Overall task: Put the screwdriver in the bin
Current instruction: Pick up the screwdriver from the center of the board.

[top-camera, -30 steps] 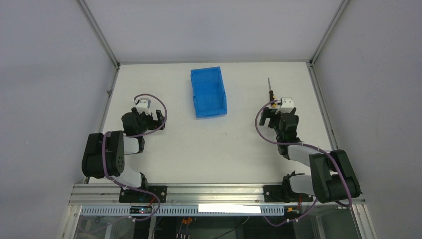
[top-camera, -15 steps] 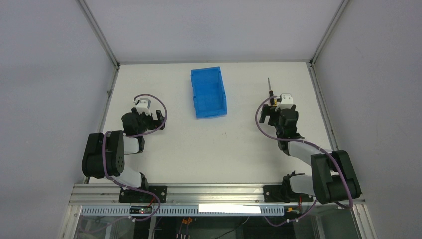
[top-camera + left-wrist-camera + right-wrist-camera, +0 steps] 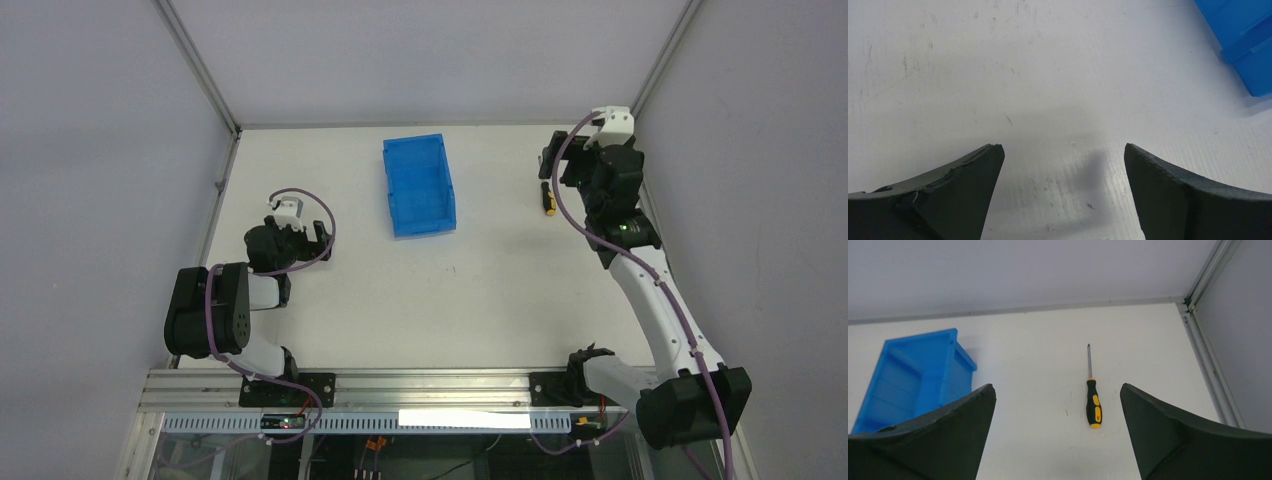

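The screwdriver (image 3: 1092, 405), with a black-and-yellow handle and a thin shaft, lies flat on the white table, shaft pointing to the back wall. In the top view only its handle (image 3: 547, 199) shows, below my right gripper (image 3: 557, 166). My right gripper (image 3: 1057, 386) is open and empty, held high above the table near the back right; the screwdriver lies between its fingers in the right wrist view, far below them. The blue bin (image 3: 418, 185) stands at the back centre, left of the screwdriver, and also shows in the right wrist view (image 3: 913, 377). My left gripper (image 3: 290, 226) is open and empty, low over the table (image 3: 1063, 146).
A metal frame rail (image 3: 1205, 355) runs along the table's right edge, well to the right of the screwdriver. Grey walls close off the back and sides. A corner of the bin (image 3: 1243, 30) shows at the top right of the left wrist view.
My right arm has stretched up and towards the back right corner, lifting its gripper away from the table. The screwdriver has stayed where it was. The left arm has not moved.
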Controlling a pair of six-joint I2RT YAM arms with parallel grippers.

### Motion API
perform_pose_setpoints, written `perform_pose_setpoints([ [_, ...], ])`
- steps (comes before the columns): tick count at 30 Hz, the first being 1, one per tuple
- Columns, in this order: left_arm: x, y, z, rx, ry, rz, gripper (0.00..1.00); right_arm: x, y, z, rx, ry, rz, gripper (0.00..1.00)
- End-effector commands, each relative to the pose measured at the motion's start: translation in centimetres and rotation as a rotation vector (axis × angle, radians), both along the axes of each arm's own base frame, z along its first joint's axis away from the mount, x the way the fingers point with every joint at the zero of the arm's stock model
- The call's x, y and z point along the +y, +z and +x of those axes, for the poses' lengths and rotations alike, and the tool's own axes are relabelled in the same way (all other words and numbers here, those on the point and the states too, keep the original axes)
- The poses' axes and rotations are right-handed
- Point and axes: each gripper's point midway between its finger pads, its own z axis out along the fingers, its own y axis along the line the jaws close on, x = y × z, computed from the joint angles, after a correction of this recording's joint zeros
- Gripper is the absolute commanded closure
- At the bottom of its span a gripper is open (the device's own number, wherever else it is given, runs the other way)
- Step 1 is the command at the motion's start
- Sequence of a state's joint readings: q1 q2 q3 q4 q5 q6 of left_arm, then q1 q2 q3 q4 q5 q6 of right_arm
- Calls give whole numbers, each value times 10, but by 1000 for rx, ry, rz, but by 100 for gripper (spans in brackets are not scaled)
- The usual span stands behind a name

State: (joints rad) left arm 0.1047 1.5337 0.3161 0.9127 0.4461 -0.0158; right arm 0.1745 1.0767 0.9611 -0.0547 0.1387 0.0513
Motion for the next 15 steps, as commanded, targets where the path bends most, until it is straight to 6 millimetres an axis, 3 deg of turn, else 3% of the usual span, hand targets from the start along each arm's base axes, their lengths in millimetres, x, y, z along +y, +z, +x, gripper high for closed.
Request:
perform_pose_setpoints([
  [1,1,15,6,-58,-2,11,1,-9,42,-10,39,-29,-40,1],
  [6,0,15,6,-58,-3,10,1,-13,90,-15,25,-34,-55,1],
  [11,0,15,6,-58,-2,10,1,-13,125,-19,32,-20,-89,1],
  [15,0,15,6,-58,-2,11,1,-13,130,-17,72,-15,-107,1],
])
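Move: From the right gripper, open and empty, the screwdriver lies on the board some 18 cm ahead, about 5 cm to its right and roughly 28 cm below. The blue bin is level with the screwdriver in reach, about 18 cm ahead and 34 cm to the right gripper's left, some 26 cm lower. From the waiting left gripper, the screwdriver is about 19 cm ahead and 68 cm to the right, roughly 5 cm below. Keep raising the right gripper, nearly straight up by about 13 cm, away from the screwdriver and clear of the board, and ease off the speed towards the top. Let it drift back only a centimetre or so; hold the wrist's pitch and heading, fingers still pointing forward and slightly down, and leave them wide open, touching nothing. ##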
